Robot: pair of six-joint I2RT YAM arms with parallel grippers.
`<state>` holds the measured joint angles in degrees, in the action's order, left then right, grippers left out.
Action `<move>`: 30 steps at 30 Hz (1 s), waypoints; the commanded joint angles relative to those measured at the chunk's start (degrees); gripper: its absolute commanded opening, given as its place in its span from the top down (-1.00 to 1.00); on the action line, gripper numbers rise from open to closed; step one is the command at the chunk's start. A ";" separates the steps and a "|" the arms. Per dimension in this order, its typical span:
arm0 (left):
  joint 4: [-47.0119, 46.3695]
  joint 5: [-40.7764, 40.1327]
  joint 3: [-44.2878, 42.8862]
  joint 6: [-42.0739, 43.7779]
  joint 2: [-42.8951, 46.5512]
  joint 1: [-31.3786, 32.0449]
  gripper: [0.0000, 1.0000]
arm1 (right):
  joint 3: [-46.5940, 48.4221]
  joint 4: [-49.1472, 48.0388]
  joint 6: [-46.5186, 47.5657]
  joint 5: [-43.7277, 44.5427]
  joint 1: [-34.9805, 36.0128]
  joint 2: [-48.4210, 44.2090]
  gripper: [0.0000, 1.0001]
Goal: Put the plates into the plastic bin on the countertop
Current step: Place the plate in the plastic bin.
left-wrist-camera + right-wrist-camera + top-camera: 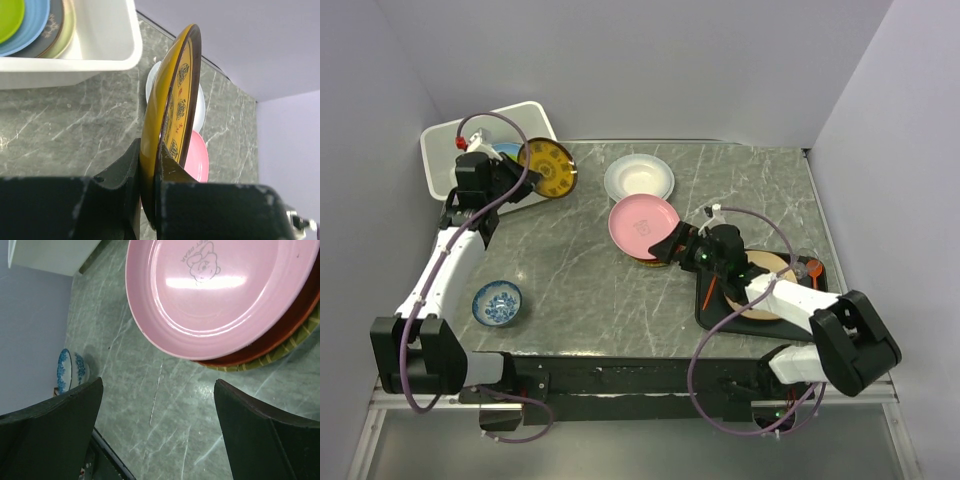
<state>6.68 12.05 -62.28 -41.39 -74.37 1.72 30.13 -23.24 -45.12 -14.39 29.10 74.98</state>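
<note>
My left gripper (525,172) (152,150) is shut on the rim of a yellow patterned plate (548,168) (172,100), which it holds on edge above the countertop (580,260), just right of the white plastic bin (428,160) (75,65). Inside the bin lie a green plate (7,17), a light blue plate (35,25) and a cream one (67,25). A pink plate (642,225) (220,285) tops a stack on a red-orange plate (295,325) and a woven yellow one (295,342). My right gripper (668,243) (159,384) stands open just short of that stack. A white plate (638,178) lies behind.
A small blue-and-white bowl (497,302) (70,371) sits near the front left. A flat black tray (715,312) at the right carries a tan round plate (767,283), partly under my right arm. Walls close in the left, back and right.
</note>
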 commanded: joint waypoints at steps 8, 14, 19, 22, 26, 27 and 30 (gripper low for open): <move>-7.47 -1.24 -3.90 -7.30 -4.03 -1.54 0.99 | -3.67 2.94 0.91 3.85 0.25 -10.03 -0.97; -4.84 -4.75 -6.79 -7.04 -3.94 -3.03 0.99 | -0.95 5.05 2.67 3.50 0.34 -8.89 -0.97; -2.11 -7.75 -9.08 -6.51 -4.29 -4.52 0.99 | 1.59 4.44 3.38 2.09 0.25 -6.43 -0.97; -2.54 -7.83 -9.26 -7.13 -4.73 -5.84 0.99 | 3.00 3.73 3.38 0.51 0.25 -4.15 -0.97; -3.94 -8.19 -8.91 -8.53 -5.96 -7.08 0.99 | 3.01 2.77 2.94 -0.11 0.25 -3.09 -0.97; -4.21 -8.19 -8.65 -8.97 -6.22 -7.43 0.99 | 2.74 2.59 2.85 0.06 0.34 -3.09 -0.97; -5.62 -9.33 -8.12 -9.68 -7.37 -7.69 0.99 | 1.87 2.33 2.32 0.33 0.25 -3.52 -0.97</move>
<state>5.30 4.40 -69.17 -49.10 -80.90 -5.54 31.16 -18.13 -42.76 -13.67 29.10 71.68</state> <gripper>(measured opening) 0.131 0.987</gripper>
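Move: The bin's middle lies about 12 cm ahead of the left hand, 13 cm to its left and some 18 cm below. The plates already in the bin are roughly 10 cm ahead, 10 cm left; the white plate on the counter sits some 26 cm right, 11 cm ahead. From the right hand the bin is about 26 cm ahead, 45 cm left and slightly below. Left hand carries the gripped brown plate about 8 cm left and 4 cm forward over the bin, swinging counter-clockwise. ##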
